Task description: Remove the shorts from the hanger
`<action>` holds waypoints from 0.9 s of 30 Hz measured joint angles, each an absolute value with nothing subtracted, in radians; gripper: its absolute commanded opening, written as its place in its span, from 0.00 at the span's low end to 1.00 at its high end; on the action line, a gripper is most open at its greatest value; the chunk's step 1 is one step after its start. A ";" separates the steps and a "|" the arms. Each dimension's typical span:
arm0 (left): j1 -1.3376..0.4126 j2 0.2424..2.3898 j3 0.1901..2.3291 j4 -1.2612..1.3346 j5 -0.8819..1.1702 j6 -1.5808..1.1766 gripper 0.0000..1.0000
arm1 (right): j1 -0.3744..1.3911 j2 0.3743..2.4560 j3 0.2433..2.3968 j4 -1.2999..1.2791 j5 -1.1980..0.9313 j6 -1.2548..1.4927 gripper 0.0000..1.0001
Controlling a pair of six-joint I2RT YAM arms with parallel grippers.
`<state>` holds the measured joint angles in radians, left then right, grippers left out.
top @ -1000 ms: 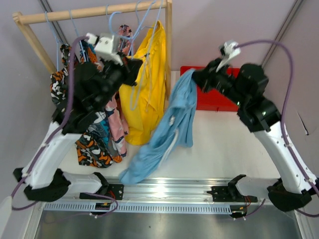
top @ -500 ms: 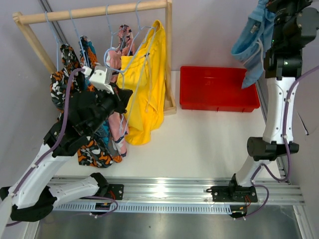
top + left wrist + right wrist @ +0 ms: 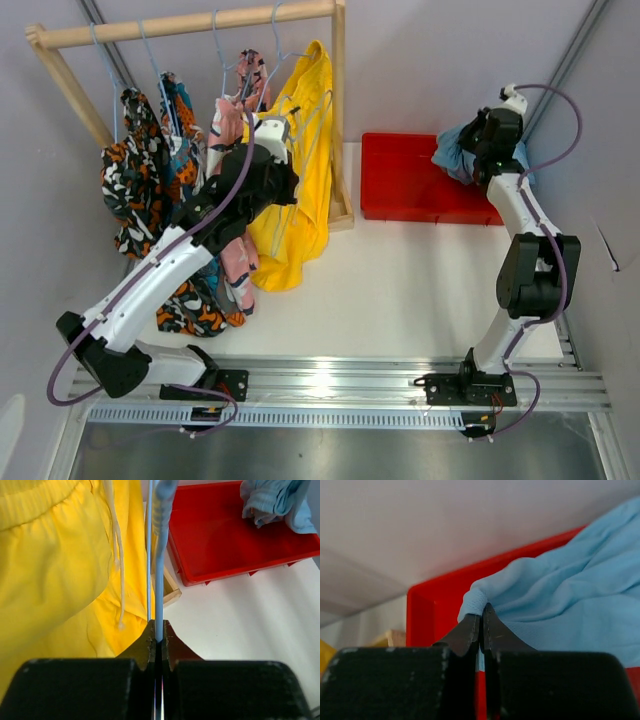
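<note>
My left gripper point(image 3: 159, 635) is shut on the thin light blue wire of an empty hanger point(image 3: 160, 555), right beside the bright yellow shorts point(image 3: 55, 570). From above, the left gripper point(image 3: 285, 125) sits at the rack next to the yellow shorts point(image 3: 300, 190). My right gripper point(image 3: 481, 612) is shut on a fold of the light blue shorts point(image 3: 570, 605). It holds the bunched light blue shorts point(image 3: 455, 155) over the right end of the red bin point(image 3: 410, 185). Pink print shorts point(image 3: 232, 135), teal-orange shorts point(image 3: 183, 112) and orange-black-white shorts point(image 3: 128, 175) hang on the rack.
The wooden rack point(image 3: 190, 22) stands at the back left, its post and foot point(image 3: 342, 205) between the yellow shorts and the red bin. The grey wall lies close behind the bin. A metal rail point(image 3: 330, 385) runs along the near edge.
My right arm has swung the light blue shorts from high at the right down over the red bin. My left arm has moved down at the rack, still shut on the hanger.
</note>
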<state>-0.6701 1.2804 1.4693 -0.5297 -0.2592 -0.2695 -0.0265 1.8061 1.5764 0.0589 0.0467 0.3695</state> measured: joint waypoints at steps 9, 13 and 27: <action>-0.634 1.402 1.693 -0.550 -0.256 -0.261 0.00 | -0.005 1.832 1.615 -0.128 0.057 0.395 1.00; -0.607 1.540 1.920 -0.588 -0.254 -0.246 0.00 | -0.004 1.899 1.707 -0.252 0.094 0.447 1.00; -0.566 1.998 2.454 -0.662 -0.223 -0.202 0.00 | 0.157 1.507 1.085 -0.260 0.090 0.562 0.99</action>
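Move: The right hand holds the blue shorts above the red bin, whose middle lies about 6 cm to its left, level ahead, some 25 cm below. For the left hand, holding the empty hanger, the right end of the rack's rail is roughly 24 cm ahead, 7 cm right and 22 cm up; the yellow shorts hang some 14 cm straight ahead, their middle about 5 cm lower. Right releases shorts, then retreats back and down; left carries the hanger 15 cm forward and up towards the rail. ##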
